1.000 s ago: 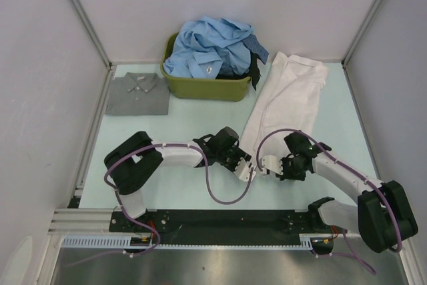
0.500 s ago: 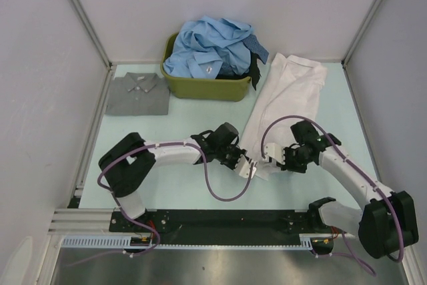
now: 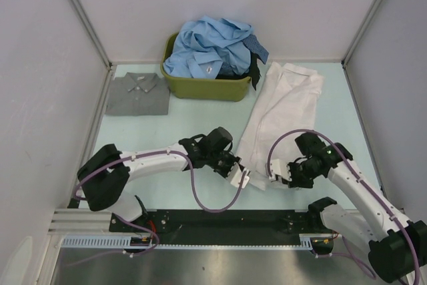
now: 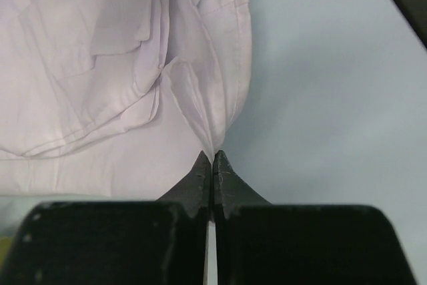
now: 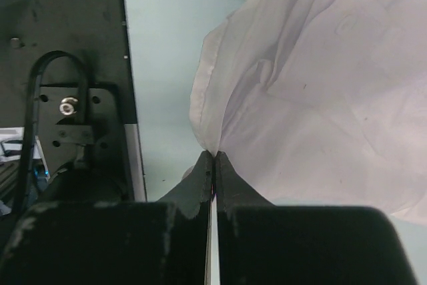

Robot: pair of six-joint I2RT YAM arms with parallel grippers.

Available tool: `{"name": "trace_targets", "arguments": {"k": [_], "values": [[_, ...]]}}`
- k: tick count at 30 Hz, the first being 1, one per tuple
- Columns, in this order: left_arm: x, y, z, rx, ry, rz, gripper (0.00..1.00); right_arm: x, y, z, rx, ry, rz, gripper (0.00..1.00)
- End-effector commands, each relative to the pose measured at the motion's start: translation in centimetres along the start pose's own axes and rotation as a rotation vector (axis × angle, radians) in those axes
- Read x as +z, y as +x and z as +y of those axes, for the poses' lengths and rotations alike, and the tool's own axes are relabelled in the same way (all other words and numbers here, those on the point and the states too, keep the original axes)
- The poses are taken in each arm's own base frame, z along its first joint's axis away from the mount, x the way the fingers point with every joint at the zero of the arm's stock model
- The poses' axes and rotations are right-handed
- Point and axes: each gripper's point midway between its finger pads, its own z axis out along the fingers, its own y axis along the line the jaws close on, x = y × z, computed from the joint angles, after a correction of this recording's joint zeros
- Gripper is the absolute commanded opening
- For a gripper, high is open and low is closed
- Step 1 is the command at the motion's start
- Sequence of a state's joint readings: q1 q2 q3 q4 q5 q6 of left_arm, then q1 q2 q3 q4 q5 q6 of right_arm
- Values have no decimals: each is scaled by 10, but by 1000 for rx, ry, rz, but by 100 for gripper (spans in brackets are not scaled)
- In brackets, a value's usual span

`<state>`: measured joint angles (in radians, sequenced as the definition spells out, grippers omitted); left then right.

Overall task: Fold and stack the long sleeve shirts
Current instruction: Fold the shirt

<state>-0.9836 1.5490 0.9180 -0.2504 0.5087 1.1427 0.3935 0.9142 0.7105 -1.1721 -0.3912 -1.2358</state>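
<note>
The white long sleeve shirt [image 3: 280, 108] lies stretched from back right toward the near middle of the table. My left gripper [image 3: 245, 179] is shut on its near hem, the cloth [image 4: 200, 98] pinched at the tips [image 4: 213, 158]. My right gripper [image 3: 275, 177] is shut on the hem a little to the right, with the fabric [image 5: 320, 85] rising from its tips [image 5: 214, 155]. A grey shirt [image 3: 137, 93] lies folded at the back left. Light blue shirts [image 3: 210, 48] and a dark one [image 3: 255, 65] are heaped in the tub.
The olive-green tub [image 3: 203, 85] stands at the back centre, next to the white shirt's collar end. Grey walls with metal posts [image 3: 80, 15] close in the table on three sides. A black base strip [image 3: 220, 221] runs along the near edge.
Both grippers have closed on the white shirt's near hem and moved toward the near edge, pulling the shirt with them. Both arms have risen.
</note>
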Motion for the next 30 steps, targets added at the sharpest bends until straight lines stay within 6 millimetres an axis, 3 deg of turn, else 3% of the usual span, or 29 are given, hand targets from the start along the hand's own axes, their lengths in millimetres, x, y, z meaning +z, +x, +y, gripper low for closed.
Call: {"name": "trace_targets", "arguments": {"k": [1, 9, 15, 18, 20, 21, 23, 24, 26, 27, 28, 29, 30], "values": [[-9, -24, -15, 18, 31, -63, 0, -12, -13, 24, -44, -66, -48, 0], [-18, -41, -23, -16, 81, -95, 0, -21, -21, 39, -111, -88, -103, 0], [-12, -42, 1, -53, 60, -98, 0, -24, -28, 13, -40, -38, -128, 0], [-17, -44, 37, -68, 4, -111, 0, -30, -28, -5, 2, -13, -141, 0], [-11, -38, 49, -78, -2, -103, 0, -31, -22, -17, 17, -13, -148, 0], [-15, -38, 66, -75, -31, -107, 0, -35, -22, -25, 13, 0, -152, 0], [-8, -28, 78, -98, -30, -97, 0, -36, -17, -43, 28, 8, -155, 0], [-14, -29, 100, -94, -68, -104, 0, -44, -19, -58, 25, 41, -167, 0], [-4, -12, 115, -124, -72, -83, 0, -44, -8, -79, 65, 42, -166, 0], [-10, -18, 142, -101, -120, -92, 0, -45, -6, -90, 68, 49, -171, 0], [4, -4, 148, -125, -110, -78, 0, -55, -2, -108, 74, 90, -173, 0], [4, 2, 161, -135, -133, -71, 0, -48, 1, -121, 89, 63, -174, 0], [-1, -2, 192, -117, -191, -81, 0, -51, 10, -135, 112, 84, -176, 0]]}}
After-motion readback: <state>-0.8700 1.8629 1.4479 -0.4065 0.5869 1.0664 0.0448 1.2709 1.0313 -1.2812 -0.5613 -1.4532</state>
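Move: The white shirt's near end is already pinched in both shut hands and held clear of the table. The middle of the shirt, over which this end is to be folded, lies about 18 cm ahead of the left hand and 16 cm to its right, and some 23 cm straight ahead of the right hand, roughly 7 cm down. Its far end is about 36 cm ahead and 22 cm right of the left hand; the green bin's middle stands 35 cm ahead and 14 cm left of that hand. The shirt's pinched near end is first drawn another 3 cm or so back towards the bases by both hands, rising slightly, then swept forward and up towards the middle of the shirt. The left hand speeds some 12 cm forward from the turn while slanting about 7 cm right; the right goes about 11 cm nearly straight forward. Both keep their grip and climb steadily, 4–5 cm in all. ##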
